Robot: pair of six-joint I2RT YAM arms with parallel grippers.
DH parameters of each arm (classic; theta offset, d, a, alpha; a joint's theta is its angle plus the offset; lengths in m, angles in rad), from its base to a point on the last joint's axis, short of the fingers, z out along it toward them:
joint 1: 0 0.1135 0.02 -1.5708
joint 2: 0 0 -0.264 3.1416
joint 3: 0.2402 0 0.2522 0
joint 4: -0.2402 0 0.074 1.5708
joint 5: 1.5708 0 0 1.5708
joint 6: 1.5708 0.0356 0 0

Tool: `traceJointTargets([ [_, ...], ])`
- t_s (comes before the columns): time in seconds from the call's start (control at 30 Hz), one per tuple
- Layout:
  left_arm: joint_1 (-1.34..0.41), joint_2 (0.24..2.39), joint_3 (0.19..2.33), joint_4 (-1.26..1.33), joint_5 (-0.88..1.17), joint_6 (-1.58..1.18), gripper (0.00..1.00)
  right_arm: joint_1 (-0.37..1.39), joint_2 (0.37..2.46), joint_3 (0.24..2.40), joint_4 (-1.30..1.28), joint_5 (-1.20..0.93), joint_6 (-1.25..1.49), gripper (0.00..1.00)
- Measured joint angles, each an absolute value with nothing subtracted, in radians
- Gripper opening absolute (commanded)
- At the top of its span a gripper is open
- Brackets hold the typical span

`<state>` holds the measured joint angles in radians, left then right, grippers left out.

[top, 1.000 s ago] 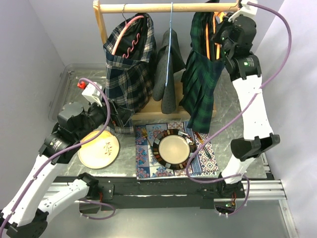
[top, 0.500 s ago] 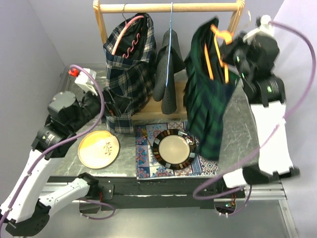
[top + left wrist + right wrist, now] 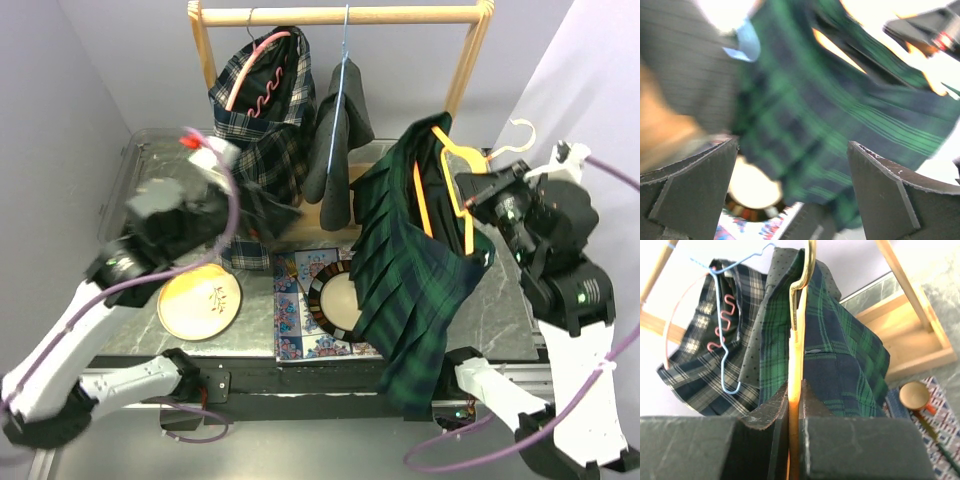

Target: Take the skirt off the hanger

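The dark green plaid skirt (image 3: 410, 270) hangs on an orange hanger (image 3: 452, 160), off the rail and tilted over the right half of the table. My right gripper (image 3: 472, 197) is shut on the hanger's arm; in the right wrist view the orange hanger (image 3: 799, 315) runs between the closed jaws of the gripper (image 3: 795, 390), with the skirt (image 3: 840, 355) behind it. My left gripper (image 3: 288, 213) is open and empty to the left of the skirt. In the blurred left wrist view the gripper (image 3: 792, 145) has its jaws wide apart and faces the skirt (image 3: 805, 110).
The wooden rack (image 3: 340, 15) still holds a navy-and-cream plaid skirt on a pink hanger (image 3: 255, 130) and a grey garment on a blue hanger (image 3: 335, 150). A dark-rimmed plate (image 3: 335, 295) sits on a patterned mat, a yellow plate (image 3: 200, 300) to its left.
My right gripper has carried the hanger and green skirt off the rail, down and toward the near right. My left arm has swung right, toward the skirt.
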<state>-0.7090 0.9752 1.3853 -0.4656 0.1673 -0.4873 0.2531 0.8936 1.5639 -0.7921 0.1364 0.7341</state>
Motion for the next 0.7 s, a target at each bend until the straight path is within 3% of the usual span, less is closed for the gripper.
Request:
traceJointTargets([
  [0.3, -1.307, 1.180, 1.445, -0.365, -0.183, -0.423, 0.97, 0.253, 0.853, 1.514, -0.780, 0.254, 0.894, 0.00],
  [0.5, -1.516, 1.276, 1.493, -0.245, -0.393, -0.321, 0.97, 0.253, 0.880, 1.541, -0.770, 0.307, 0.965, 0.00],
  [0.7, -1.600, 1.372, 1.526, -0.168, -0.500, -0.271, 0.97, 0.253, 0.884, 1.543, -0.770, 0.349, 1.012, 0.00],
])
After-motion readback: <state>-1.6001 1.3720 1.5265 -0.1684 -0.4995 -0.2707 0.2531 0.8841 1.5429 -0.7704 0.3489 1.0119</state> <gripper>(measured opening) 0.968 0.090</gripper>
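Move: The skirt hangs from the orange hanger, its middle about 25 cm to the left hand's right, 5 cm back and 13 cm lower. The orange hanger is some 30 cm to the left hand's right and 1 cm ahead; the grey cloth about 12 cm ahead and 8 cm right. From the right hand, pinching that hanger, the skirt's middle is roughly 8 cm left, 3 cm back and 15 cm below. Open left hand sweeps some 24 cm right and back towards the skirt; right keeps hanger, turning slightly clockwise. ##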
